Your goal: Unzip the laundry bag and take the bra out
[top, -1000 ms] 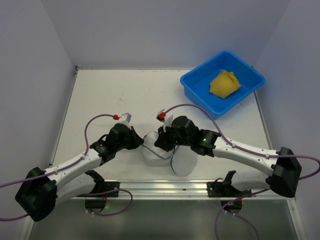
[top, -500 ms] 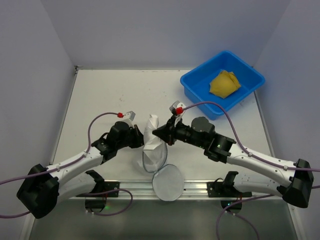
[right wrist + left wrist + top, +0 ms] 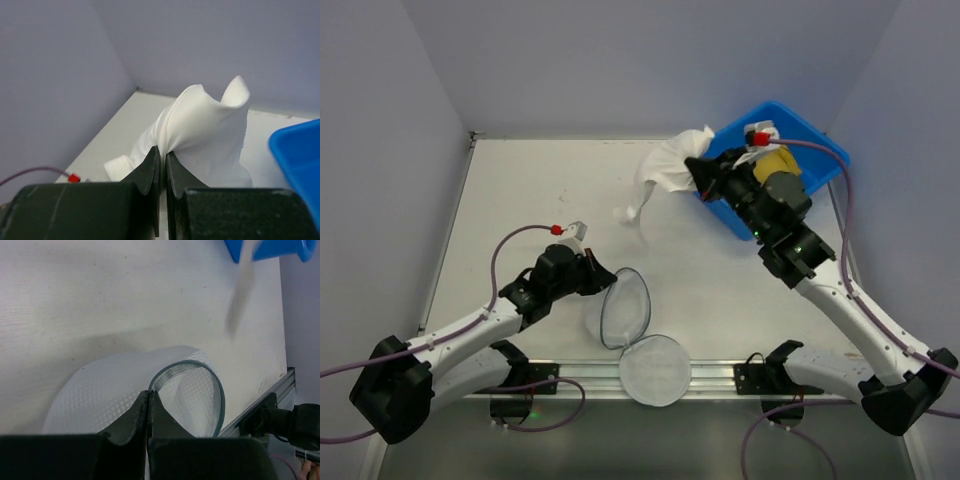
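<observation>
The laundry bag (image 3: 626,308) lies unzipped near the table's front edge. One white mesh disc stands tilted up and the other disc (image 3: 656,368) lies flat over the front rail. My left gripper (image 3: 603,284) is shut on the raised disc's dark bluish zipper rim (image 3: 220,396), at the rim's left end. The white bra (image 3: 668,170) hangs in the air at the back of the table, its strap dangling down to the left. My right gripper (image 3: 699,172) is shut on the bra's bunched fabric (image 3: 205,127). In the left wrist view the bra (image 3: 242,286) is a blurred streak.
A blue plastic tub (image 3: 817,147) stands at the back right, right behind my right gripper, with a yellow cloth (image 3: 783,161) inside. Its rim (image 3: 299,150) shows beside the bra. Grey walls close in on three sides. A metal rail (image 3: 570,372) runs along the front edge.
My right gripper has pulled the bra out of the bag and carried it up and back to the right, close to the blue tub. The bag's two discs have fallen open.
</observation>
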Controlling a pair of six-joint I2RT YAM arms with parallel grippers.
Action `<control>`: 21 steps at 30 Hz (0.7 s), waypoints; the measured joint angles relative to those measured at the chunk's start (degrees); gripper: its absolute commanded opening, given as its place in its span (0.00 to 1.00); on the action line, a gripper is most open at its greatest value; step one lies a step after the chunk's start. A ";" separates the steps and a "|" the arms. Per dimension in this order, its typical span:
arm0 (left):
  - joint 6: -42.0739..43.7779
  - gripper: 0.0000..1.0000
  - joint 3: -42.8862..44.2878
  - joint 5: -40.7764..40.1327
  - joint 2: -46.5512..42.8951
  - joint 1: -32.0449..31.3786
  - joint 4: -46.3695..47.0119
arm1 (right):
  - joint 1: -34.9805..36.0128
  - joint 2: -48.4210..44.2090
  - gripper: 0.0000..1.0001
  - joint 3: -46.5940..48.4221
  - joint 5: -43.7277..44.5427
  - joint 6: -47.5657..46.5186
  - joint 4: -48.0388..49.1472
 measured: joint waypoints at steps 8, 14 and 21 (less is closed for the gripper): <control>0.04 0.00 0.00 -0.79 2.84 0.39 -0.24 | -18.62 -2.27 0.00 11.08 1.46 -4.02 -4.83; 0.26 0.00 0.00 -0.87 3.37 0.68 -0.35 | -31.08 1.49 0.00 15.23 1.70 -7.15 -6.56; 0.28 0.00 0.00 -0.87 2.54 1.11 -0.83 | -37.88 9.20 0.00 14.82 2.10 -9.60 -8.52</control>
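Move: The blue bin's middle lies about 26 cm ahead of the right hand, 28 cm to its right and 33 cm below. The yellow cloth in it is some 6 cm farther out and 4 cm farther right than the bin's middle. The laundry bag is about 15 cm back and 12 cm left of the right hand, 34 cm below. From the left hand, the bin is about 35 cm ahead, 40 cm right and slightly lower. Still pinching the white cloth between shut fingers, the right hand swings fast to its right, about 25 cm, and some 12 cm forward to the blue bin. It arcs up nearly 10 cm and comes back down most of that, turning about 40 degrees clockwise. The left hand keeps its pinch on the laundry bag's rim and sinks a centimetre or two. ##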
